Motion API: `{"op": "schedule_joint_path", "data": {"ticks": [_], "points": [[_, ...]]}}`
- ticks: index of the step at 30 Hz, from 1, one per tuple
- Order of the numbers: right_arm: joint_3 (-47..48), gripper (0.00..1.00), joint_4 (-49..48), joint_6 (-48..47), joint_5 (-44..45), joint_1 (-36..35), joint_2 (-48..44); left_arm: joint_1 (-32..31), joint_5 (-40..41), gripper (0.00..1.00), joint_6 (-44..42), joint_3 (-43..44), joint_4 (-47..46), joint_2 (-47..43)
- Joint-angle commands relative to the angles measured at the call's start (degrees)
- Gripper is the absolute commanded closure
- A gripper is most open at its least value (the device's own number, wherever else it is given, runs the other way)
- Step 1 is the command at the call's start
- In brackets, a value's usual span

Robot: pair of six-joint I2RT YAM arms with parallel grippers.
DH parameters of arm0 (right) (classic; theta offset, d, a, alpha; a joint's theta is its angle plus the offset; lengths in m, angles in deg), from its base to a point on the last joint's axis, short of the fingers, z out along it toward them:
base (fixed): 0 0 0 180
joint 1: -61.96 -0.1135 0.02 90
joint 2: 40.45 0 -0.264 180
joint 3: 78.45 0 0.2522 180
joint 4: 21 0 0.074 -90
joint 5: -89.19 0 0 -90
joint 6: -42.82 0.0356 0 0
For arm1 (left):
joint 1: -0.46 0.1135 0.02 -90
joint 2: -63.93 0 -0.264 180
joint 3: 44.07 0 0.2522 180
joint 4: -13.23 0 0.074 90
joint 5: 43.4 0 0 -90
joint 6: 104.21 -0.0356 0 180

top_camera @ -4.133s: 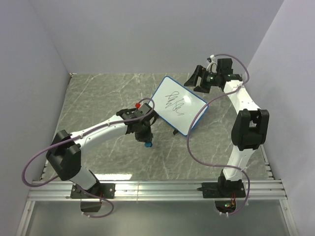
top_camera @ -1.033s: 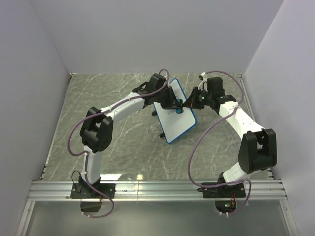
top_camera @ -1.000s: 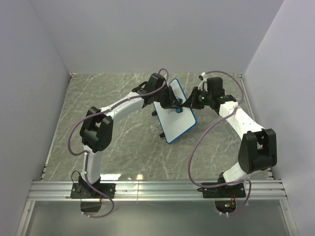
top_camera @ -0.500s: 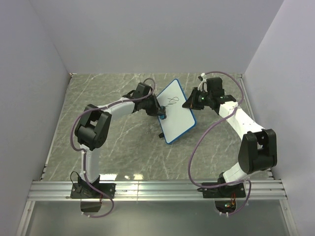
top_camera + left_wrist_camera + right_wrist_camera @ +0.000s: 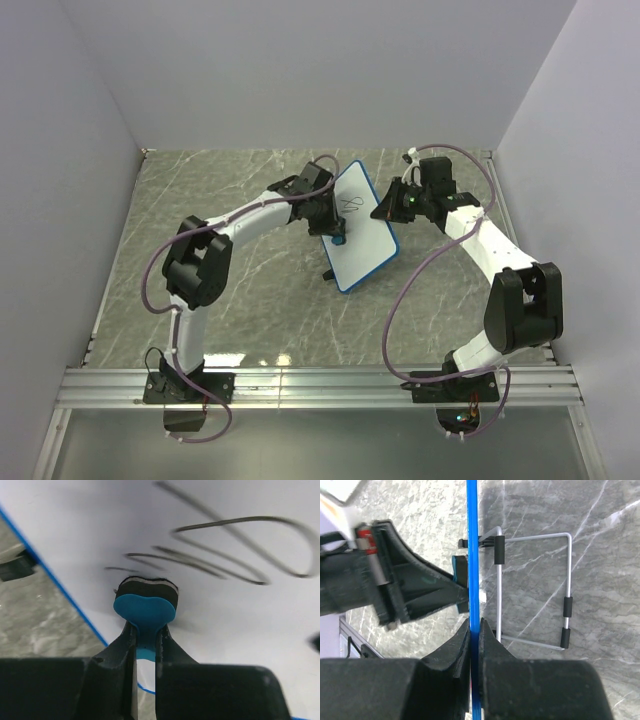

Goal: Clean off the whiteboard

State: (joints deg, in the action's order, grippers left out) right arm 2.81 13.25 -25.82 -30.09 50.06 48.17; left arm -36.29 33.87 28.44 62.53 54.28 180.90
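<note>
The whiteboard [image 5: 360, 228] stands tilted on the marble table, white with a thin blue rim and black scribbles [image 5: 350, 203] near its top. In the left wrist view its face [image 5: 240, 615] fills the frame. My left gripper [image 5: 337, 235] is shut on a small blue eraser [image 5: 145, 611], whose black pad presses on the board at the scribbles' left end. My right gripper [image 5: 383, 212] is shut on the board's right edge, seen edge-on as a blue line [image 5: 472, 580] between the fingers.
A wire stand with black sleeves [image 5: 532, 590] props the board from behind. Black feet [image 5: 328, 274] rest on the grey marble table [image 5: 220, 260]. Plain walls close the back and sides. A metal rail [image 5: 320, 385] runs along the near edge.
The left arm picked up the eraser and swept it back and forth across the board; it now sits at the board's left-middle. Part of the scribble has been wiped away. The right gripper keeps holding the board's edge.
</note>
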Motion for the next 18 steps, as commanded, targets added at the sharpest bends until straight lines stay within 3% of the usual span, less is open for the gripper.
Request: {"op": "schedule_joint_path", "data": {"ticks": [1, 12, 18], "points": [[-0.4, 1.00, 7.0, 0.4, -3.2, -3.0, 0.7, -5.1, -7.3, 1.00, 0.7, 7.9, -5.8, 4.0], [-1.1, 1.00, 7.8, -0.2, -3.1, -3.0, -0.4, 5.9, -5.8, 1.00, -0.5, 9.2, -3.6, 9.9], [-1.0, 1.00, 7.5, -0.2, -3.2, -3.0, -0.2, 7.1, -6.9, 1.00, -1.0, 5.0, -4.6, 10.8]]}}
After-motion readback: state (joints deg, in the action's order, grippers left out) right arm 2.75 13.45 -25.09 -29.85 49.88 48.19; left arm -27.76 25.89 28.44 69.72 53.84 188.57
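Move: The eraser is still in the left hand's grip on the tilted whiteboard, which rises to the right and away. The remaining scribble is about 7 cm ahead of the left hand, 4 cm right and 4 cm higher. The right gripper, on the board's right edge, sits some 3 cm ahead, 8 cm right and 8 cm up; a black stand foot lies about 7 cm back, 1 cm left and 7 cm down. From the right hand, the scribble is roughly 4 cm ahead, 4 cm left and 4 cm below. Keeping the eraser pad on the whiteboard, the left hand rubs some 3 cm up the slope to the right, then turns back and sweeps about 7 cm forward, left and down the slope, ending beside the left edge near the far-left corner. Its grip and tilt hardly change, while the right hand keeps pinching the right edge and stays put. ##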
